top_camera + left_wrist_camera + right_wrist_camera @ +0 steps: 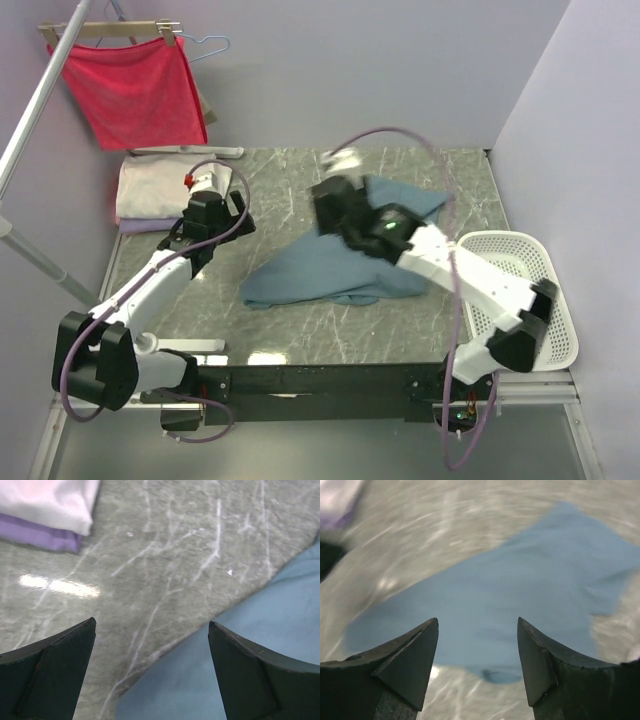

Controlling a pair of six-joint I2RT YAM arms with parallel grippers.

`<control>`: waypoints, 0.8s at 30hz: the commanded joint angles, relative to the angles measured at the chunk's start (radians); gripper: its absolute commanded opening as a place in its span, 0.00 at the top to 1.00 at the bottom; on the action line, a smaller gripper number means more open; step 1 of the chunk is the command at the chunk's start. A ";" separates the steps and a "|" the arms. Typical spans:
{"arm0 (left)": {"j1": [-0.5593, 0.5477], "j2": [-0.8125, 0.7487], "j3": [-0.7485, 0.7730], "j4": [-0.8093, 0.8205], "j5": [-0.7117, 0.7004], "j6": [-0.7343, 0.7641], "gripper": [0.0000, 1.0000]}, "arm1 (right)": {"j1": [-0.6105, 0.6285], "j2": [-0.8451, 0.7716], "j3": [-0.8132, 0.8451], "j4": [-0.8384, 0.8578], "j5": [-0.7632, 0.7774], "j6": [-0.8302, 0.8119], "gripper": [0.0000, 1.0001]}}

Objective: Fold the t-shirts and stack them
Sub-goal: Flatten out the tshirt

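Observation:
A dusty teal-blue t-shirt [330, 272] lies spread and rumpled in the middle of the marble table [300, 335]. My right gripper [335, 200] hovers over its far part, open, with nothing between its fingers. In the blurred right wrist view the blue t-shirt [530, 575] lies below the right gripper [477, 620]. A cream-white folded t-shirt [155, 188] sits on a lavender one [140, 225] at the far left. My left gripper [222, 202] stands open beside that stack. In its wrist view the left gripper [151, 623] spans the blue t-shirt's edge [190, 680], with the white [50, 500] and lavender [40, 536] folds at upper left.
A red cloth [135, 90] hangs on a wooden hanger at the back left, beside a slanted metal pole [35, 105]. A white plastic basket [545, 300] stands at the table's right edge, behind the right arm. Walls close in on the back and right.

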 commanded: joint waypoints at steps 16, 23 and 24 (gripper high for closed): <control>-0.080 0.463 0.200 0.192 0.598 0.011 0.01 | -0.653 0.279 -0.142 0.261 -0.294 0.042 0.35; -0.239 0.377 0.147 0.139 0.600 0.033 0.01 | -0.704 0.436 -0.061 0.290 -0.350 0.039 0.35; -0.255 0.373 0.134 0.134 0.598 0.030 0.01 | -0.711 0.448 -0.047 0.295 -0.354 0.038 0.35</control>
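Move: Some 20 cm ahead of the empty right hand, 16 cm to its right and 27 cm below lies the far part of the blue t-shirt; the basket is about 50 cm right and 8 cm back. From the left hand, the shirt's left part lies about 20 cm right, 3 cm back and 14 cm down, its near-left corner 12 cm back and 5 cm right, and the folded pile 14 cm ahead and 16 cm left. Sweeping right and forward nearly level at first, the right hand then sinks steeply, some 20 cm in all, while edging on forward over the shirt's far part, turning clockwise and tipping down, fingers still parted. The left hand swings about 17 cm right towards the shirt's left part, sinking 8 cm, easing forward then drawing back, and turns some 35 degrees clockwise, wide open. ##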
